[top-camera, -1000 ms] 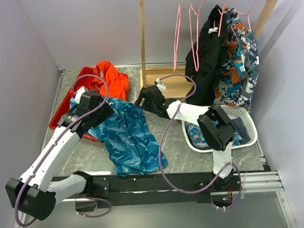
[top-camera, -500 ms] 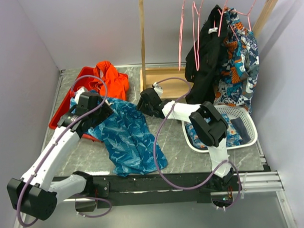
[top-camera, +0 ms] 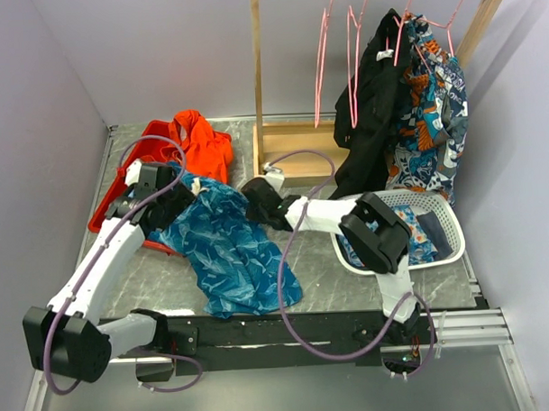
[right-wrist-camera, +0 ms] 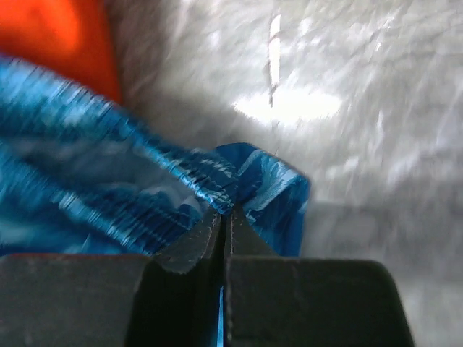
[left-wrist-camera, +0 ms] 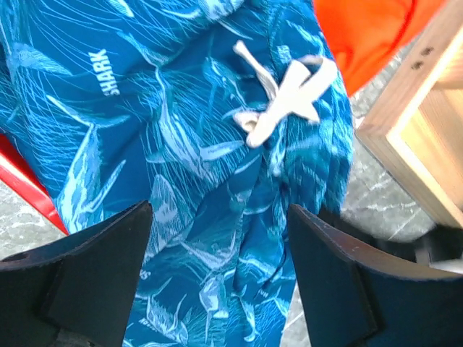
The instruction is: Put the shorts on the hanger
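The teal-blue shark-print shorts (top-camera: 226, 248) lie spread on the table, their waistband toward the back. In the left wrist view the shorts (left-wrist-camera: 181, 144) fill the frame, with the white drawstring (left-wrist-camera: 282, 94) tied in a bow. My left gripper (top-camera: 173, 205) hovers open over the waistband's left part; its jaws (left-wrist-camera: 217, 275) stand wide apart with fabric below them. My right gripper (top-camera: 255, 206) is shut on the shorts' right waistband corner; its tips (right-wrist-camera: 226, 213) pinch a fold of the blue fabric (right-wrist-camera: 108, 202). Empty pink hangers (top-camera: 322, 59) hang from the rail.
An orange garment (top-camera: 200, 140) lies on a red tray (top-camera: 112, 207) at the back left. The wooden rack's base (top-camera: 295, 146) stands behind the shorts. A black garment (top-camera: 375, 103) and a floral one (top-camera: 433, 110) hang at right above a white basket (top-camera: 442, 218).
My right gripper moved down to the shorts' waistband corner and closed on it. The left arm shifted slightly back, its gripper still open.
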`<state>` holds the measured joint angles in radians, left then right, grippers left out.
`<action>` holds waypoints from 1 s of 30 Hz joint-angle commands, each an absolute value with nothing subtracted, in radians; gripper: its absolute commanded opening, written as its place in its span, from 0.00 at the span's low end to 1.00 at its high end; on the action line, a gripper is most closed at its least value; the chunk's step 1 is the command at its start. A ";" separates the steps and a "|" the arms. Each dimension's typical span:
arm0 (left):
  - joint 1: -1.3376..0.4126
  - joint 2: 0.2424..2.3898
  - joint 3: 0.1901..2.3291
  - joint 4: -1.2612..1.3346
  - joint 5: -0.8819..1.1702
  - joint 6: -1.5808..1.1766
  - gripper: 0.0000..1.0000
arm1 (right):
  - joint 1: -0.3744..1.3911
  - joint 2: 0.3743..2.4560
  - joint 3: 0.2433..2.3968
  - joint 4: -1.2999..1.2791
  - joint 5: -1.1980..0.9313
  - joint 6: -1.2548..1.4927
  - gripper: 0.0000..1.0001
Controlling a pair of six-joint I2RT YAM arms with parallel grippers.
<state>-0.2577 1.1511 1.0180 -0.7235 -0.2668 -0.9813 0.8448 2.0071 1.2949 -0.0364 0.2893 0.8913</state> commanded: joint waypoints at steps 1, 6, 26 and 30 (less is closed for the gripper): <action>-0.236 1.160 1.092 -0.703 -0.288 -1.000 0.79 | 0.955 1.826 1.361 -0.167 0.556 0.778 0.00; -0.218 1.140 1.144 -0.680 -0.276 -0.977 0.77 | 1.035 1.604 1.309 -0.251 0.755 0.716 0.00; -0.276 1.094 1.146 -0.506 0.086 -0.793 0.57 | 1.176 1.137 1.174 -0.325 0.643 0.331 0.00; -0.425 1.120 1.047 -0.558 0.003 -0.744 0.57 | 1.247 1.051 0.996 -0.396 0.745 0.466 0.00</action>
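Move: The right fingers are already shut on the upper right edge of the shorts, whose middle lies about 11 cm back, 5 cm left and 4 cm below; the white drawstring is some 13 cm left and 5 cm ahead, the orange cloth 12 cm left and 16 cm ahead, the rack's wooden base 14 cm right and 12 cm ahead. From the open left gripper, the middle of the shorts is about 9 cm right, 11 cm back and 16 cm down, the drawstring 5 cm ahead and 13 cm below. Keep the right grip on the shorts and whip that edge up about 36 cm, drawing back towards the robot and somewhat right while the fingers tilt up some 40 degrees, then begin sinking. Raise the empty left gripper about 15 cm and slightly forward over the shorts, then bring it down, right and back, turning clockwise and partly narrowing its fingers. ##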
